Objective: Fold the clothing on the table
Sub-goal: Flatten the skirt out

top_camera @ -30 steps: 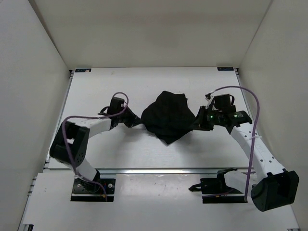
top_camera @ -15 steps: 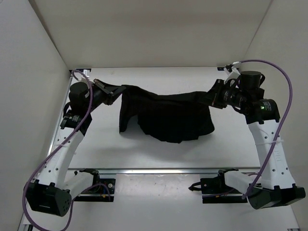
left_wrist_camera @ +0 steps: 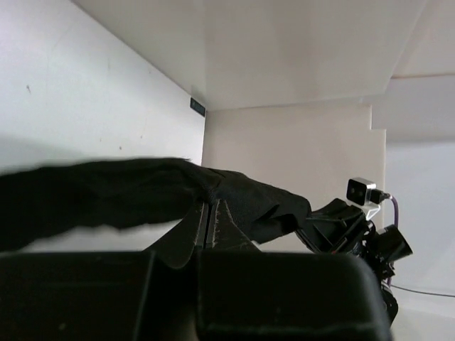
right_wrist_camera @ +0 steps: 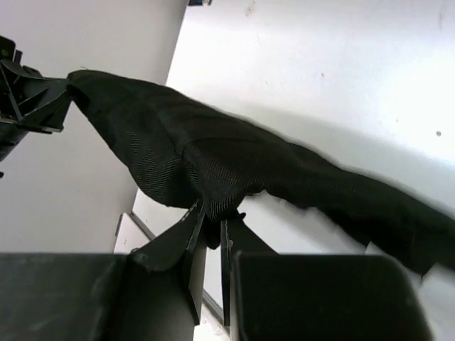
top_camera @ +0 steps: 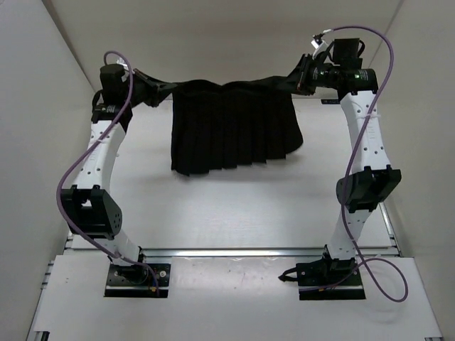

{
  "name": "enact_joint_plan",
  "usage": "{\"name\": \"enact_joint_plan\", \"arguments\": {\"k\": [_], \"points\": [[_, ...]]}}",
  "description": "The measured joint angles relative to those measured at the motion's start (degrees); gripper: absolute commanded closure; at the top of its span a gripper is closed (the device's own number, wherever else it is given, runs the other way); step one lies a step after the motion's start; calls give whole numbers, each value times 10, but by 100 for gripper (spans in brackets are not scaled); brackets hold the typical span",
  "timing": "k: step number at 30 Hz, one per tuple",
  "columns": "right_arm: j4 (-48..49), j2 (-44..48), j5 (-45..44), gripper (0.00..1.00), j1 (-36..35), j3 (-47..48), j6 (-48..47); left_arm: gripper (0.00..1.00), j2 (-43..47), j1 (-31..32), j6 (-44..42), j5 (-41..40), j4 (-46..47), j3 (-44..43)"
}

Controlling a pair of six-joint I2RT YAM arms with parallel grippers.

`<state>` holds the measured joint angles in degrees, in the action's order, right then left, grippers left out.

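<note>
The clothing (top_camera: 231,128), a black pleated garment, hangs spread out above the far half of the white table (top_camera: 213,213). Its top edge is stretched between both arms and its lower hem dangles over the tabletop. My left gripper (top_camera: 165,91) is shut on the clothing's upper left corner. In the left wrist view the fabric (left_wrist_camera: 128,195) is pinched at the fingertips of that gripper (left_wrist_camera: 209,204). My right gripper (top_camera: 293,77) is shut on the upper right corner, and the cloth (right_wrist_camera: 213,167) bunches between that gripper's (right_wrist_camera: 212,217) jaws.
White walls close in the table on the left, right and back. Both arms reach high toward the back wall. The arm bases (top_camera: 138,273) sit on the near rail, and a purple cable (top_camera: 377,280) loops beside the right base.
Both arms have lifted and moved back and apart. The clothing went from a crumpled heap on the table to a stretched, hanging sheet.
</note>
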<state>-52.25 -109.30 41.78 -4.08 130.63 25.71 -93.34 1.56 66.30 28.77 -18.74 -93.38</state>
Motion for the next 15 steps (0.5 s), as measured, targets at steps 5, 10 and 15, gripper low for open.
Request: {"name": "enact_joint_plan", "arguments": {"k": [5, 10, 15], "points": [[6, 19, 12, 100, -1, -39, -5, 100, 42, -10, -23, 11, 7, 31], [86, 177, 12, 100, -4, -380, -5, 100, 202, 1, -33, 20, 54, 323], [129, 257, -4, 100, -5, -706, -3, 100, 241, 22, -78, 20, 49, 579]]}}
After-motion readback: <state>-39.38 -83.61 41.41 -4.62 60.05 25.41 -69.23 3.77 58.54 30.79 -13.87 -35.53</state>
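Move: Both hands already hold the skirt's waistband up and stretched between them, about 30 cm apart, its middle some 9 cm back, 15 cm inward and 10 cm below each hand. The bare table it is taken to lies inward of both: about 20 cm back, 15 cm to the right and 35 cm below the left hand; some 18 cm back, 15 cm to the left and 37 cm below the right. The table's far edge is roughly 12 cm straight ahead of the left hand, 35 cm lower. Both arms fling the skirt together: the left hand first lifts a touch, then the two sweep down about 25 cm and back towards their bases just under 20 cm, speeding up and hardly moving sideways, from near the table's far edge to low over its nearer half. The shut fingers keep their pinch on the waistband corners and tip down some 25 to 30 degrees on the way, drawing the waistband down and back towards the bare table. ##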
